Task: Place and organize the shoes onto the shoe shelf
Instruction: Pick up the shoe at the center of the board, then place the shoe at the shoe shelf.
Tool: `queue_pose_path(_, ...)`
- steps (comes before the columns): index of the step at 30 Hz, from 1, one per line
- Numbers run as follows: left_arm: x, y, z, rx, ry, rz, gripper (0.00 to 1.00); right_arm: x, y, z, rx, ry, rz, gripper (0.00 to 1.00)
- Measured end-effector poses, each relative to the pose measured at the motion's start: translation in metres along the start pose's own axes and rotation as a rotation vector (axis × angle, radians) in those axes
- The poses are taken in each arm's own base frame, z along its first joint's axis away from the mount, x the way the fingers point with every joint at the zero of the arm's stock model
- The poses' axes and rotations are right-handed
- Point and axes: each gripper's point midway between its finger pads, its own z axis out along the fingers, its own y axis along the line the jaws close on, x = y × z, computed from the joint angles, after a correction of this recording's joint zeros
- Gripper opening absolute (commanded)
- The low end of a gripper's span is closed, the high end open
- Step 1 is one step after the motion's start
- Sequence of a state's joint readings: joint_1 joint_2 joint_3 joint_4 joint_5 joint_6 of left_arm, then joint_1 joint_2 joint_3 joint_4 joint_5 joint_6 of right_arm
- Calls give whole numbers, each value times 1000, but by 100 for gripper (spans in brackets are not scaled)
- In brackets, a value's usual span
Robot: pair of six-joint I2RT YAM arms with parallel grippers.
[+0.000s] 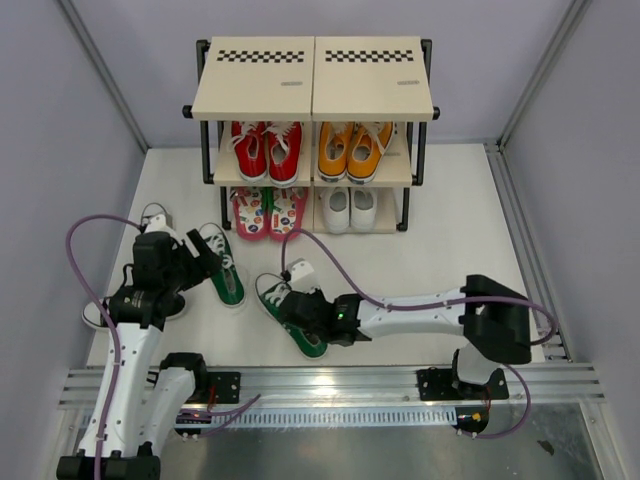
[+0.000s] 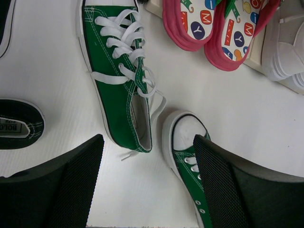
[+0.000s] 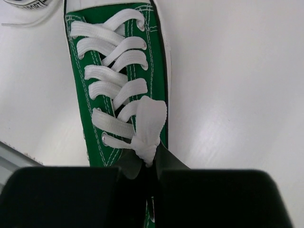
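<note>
Two green white-laced sneakers lie on the white floor in front of the shoe shelf [image 1: 313, 90]. My right gripper [image 1: 300, 312] is shut on the tongue and lace knot of the nearer green sneaker [image 3: 118, 80], its jaws pinched together at the shoe's opening [image 3: 152, 190]. The other green sneaker [image 2: 118, 85] lies below my left gripper [image 2: 147, 190], which hangs open. Pink flip-flops [image 1: 268, 212] and small white shoes [image 1: 348, 208] sit on the bottom tier. Black sneakers [image 1: 155, 216] lie at the left, partly hidden by the left arm.
Red lace-up shoes [image 1: 266, 150] and orange lace-up shoes [image 1: 353, 148] fill the middle tier. The top boards carry nothing. A metal rail [image 1: 330, 380] runs along the near edge, and grey walls close in both sides.
</note>
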State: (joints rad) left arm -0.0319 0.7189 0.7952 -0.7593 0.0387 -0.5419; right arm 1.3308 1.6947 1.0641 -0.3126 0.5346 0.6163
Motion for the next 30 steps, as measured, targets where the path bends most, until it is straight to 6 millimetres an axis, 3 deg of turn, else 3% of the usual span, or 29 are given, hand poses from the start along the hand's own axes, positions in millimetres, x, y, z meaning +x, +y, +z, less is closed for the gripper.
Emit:
queue_pose_path(5, 0, 0, -1, 2, -4, 1, 79, -9, -23, -41, -34, -31, 48, 3)
queue_pose_path(16, -5, 1, -6, -2, -40, 1, 79, -78, -37, -126, -159, -215, 162, 3)
queue_pose_path(21, -12, 5, -13, -20, -95, -2, 80, -144, -41, -173, -158, -339, 135, 3)
queue_pose_path(25, -14, 6, -15, -25, -111, -4, 80, -213, -32, -210, -181, -476, 143, 3)
queue_pose_path(30, -16, 7, -17, -30, -121, -5, 80, -272, -19, -231, -184, -595, 94, 3)
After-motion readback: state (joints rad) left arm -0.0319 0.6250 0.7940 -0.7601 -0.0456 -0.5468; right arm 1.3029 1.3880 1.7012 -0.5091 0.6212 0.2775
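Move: The green shoe is already pinched at its laces by the right hand, its middle about 3 cm back, 1 cm right and 3 cm below. From this hand the shoe shelf's top board is some 34 cm ahead, 6 cm right and 28 cm up; the red shoes 31 ahead, 4 left, 12 up; the other green shoe 10 ahead, 16 left, 3 below. From the left hand the top board is about 27 ahead, 21 right, 17 up. The green shoe, still pinched at the laces by the closed right gripper, is hoisted fast, about 35 cm, swerving roughly 5 cm right on the way, then coming back left and a little forward towards the shoe shelf. The fingers tilt up some 35 degrees to nearly level. The open, empty left hand eases a couple of centimetres up and left. ##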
